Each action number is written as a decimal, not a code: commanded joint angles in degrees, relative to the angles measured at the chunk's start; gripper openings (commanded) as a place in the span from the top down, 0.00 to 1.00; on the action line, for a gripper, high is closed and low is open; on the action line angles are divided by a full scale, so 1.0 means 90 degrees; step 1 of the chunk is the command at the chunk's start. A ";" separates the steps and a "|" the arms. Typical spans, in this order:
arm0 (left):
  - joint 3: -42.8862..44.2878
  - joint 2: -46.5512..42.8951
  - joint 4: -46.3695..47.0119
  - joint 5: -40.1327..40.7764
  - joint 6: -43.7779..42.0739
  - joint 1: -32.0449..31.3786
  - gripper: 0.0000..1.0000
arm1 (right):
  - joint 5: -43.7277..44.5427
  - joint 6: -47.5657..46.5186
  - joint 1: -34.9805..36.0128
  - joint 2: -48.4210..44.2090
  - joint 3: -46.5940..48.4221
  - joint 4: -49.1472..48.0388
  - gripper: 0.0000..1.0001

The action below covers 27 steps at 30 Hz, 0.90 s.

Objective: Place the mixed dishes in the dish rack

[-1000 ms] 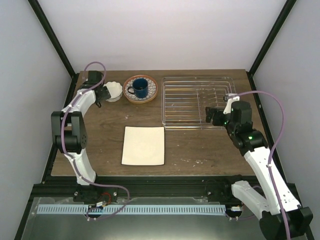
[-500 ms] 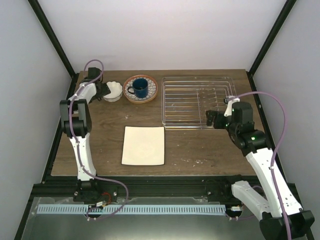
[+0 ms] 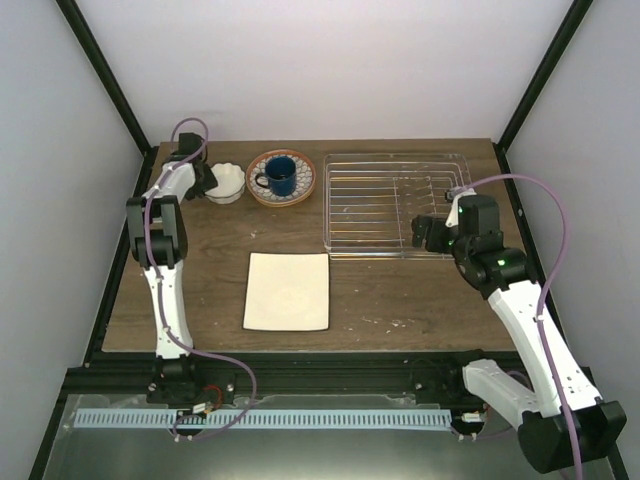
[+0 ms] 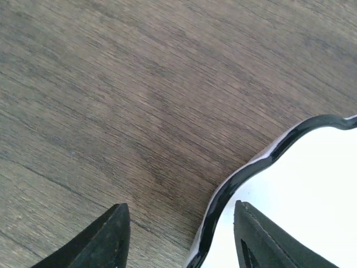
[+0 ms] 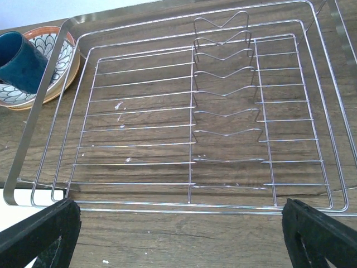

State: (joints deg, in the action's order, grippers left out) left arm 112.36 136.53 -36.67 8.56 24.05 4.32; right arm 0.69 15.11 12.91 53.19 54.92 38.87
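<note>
The small white scalloped bowl (image 3: 228,183) stands at the table's back left. My left gripper (image 3: 207,181) is open and straddles its dark-edged rim: in the left wrist view, one of its fingers (image 4: 109,237) is over the wood and the other is inside the bowl (image 4: 304,190), with gaps on both sides of the rim. The dark blue mug (image 3: 281,175) sits on the round patterned plate (image 3: 301,189). The cream rectangular plate (image 3: 287,291) lies flat at centre. My right gripper (image 3: 425,232) hovers open at the near edge of the dish rack (image 3: 326,205), holding nothing.
In the right wrist view the rack (image 5: 39,111) holds no dishes, and the mug (image 5: 19,58) on its plate (image 5: 58,61) shows at the upper left. Dark frame posts and white walls close in the table on three sides.
My left arm has stretched farther back, bringing its gripper down over the bowl's rim, and its jaws have narrowed. The right arm has shifted only slightly.
</note>
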 commanded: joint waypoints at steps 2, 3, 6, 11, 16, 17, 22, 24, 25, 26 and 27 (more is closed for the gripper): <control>0.0214 0.0096 -0.0100 -0.0146 0.0003 0.0053 0.50 | 0.0120 0.0125 0.0056 -0.0031 0.0411 0.0270 0.00; 0.0232 0.0115 -0.0112 -0.0182 -0.0005 0.0048 0.52 | 0.0148 0.0122 0.0060 -0.0022 0.0441 0.0329 0.00; 0.0346 0.0210 -0.0203 -0.0337 -0.0025 0.0048 0.59 | 0.0210 0.0139 0.0060 -0.0021 0.0501 0.0484 0.00; 0.0347 0.0258 -0.0204 -0.0640 -0.0065 0.0053 0.75 | 0.0185 0.0189 0.0058 -0.0071 0.0515 0.0625 0.00; -0.0400 -0.0074 0.0269 -0.1016 0.0070 0.0103 0.90 | 0.0036 0.0215 0.0060 -0.0101 0.0452 0.0631 0.00; -0.0553 -0.0138 0.0343 -0.1085 0.0092 0.0130 0.94 | 0.0024 0.0218 0.0058 -0.0092 0.0454 0.0640 0.00; -0.1376 -0.0620 0.0573 -0.1187 0.0195 0.0224 1.00 | -0.0059 0.0225 0.0059 -0.0094 0.0356 0.0615 0.00; -0.1929 -0.0939 0.0842 -0.1396 0.0295 0.0313 1.00 | -0.0191 0.0216 0.0060 -0.0090 0.0274 0.0505 0.00; -0.2203 -0.1131 0.0999 -0.1520 0.0363 0.0379 1.00 | -0.0308 0.0203 0.0063 -0.0079 0.0224 0.0423 0.00; -0.2495 -0.1333 0.1168 -0.1637 0.0452 0.0457 1.00 | -0.0457 0.0189 0.0063 -0.0064 0.0170 0.0332 0.00; -0.2802 -0.1558 0.1322 -0.1727 0.0510 0.0524 1.00 | -0.0628 0.0179 0.0067 -0.0052 0.0102 0.0200 0.00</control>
State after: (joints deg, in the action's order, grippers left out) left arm 95.59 127.66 -26.59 -2.87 26.37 6.55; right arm -0.25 16.58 12.91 52.97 56.93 43.79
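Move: The left hand is low at the white bowl's left rim, with the bowl's middle about 6 cm to its right, level fore and aft, and 2 cm below. The patterned plate lies some 23 cm to the hand's right and 1 cm farther out, 3 cm below; the blue mug stands on it at the same spot, about 2 cm above the hand. From the right hand, the bowl is roughly 53 cm left, 26 cm ahead and 21 cm below. Left fingers pinch the bowl's left rim while edging right, then draw the bowl about 3 cm back, rolling slightly. ##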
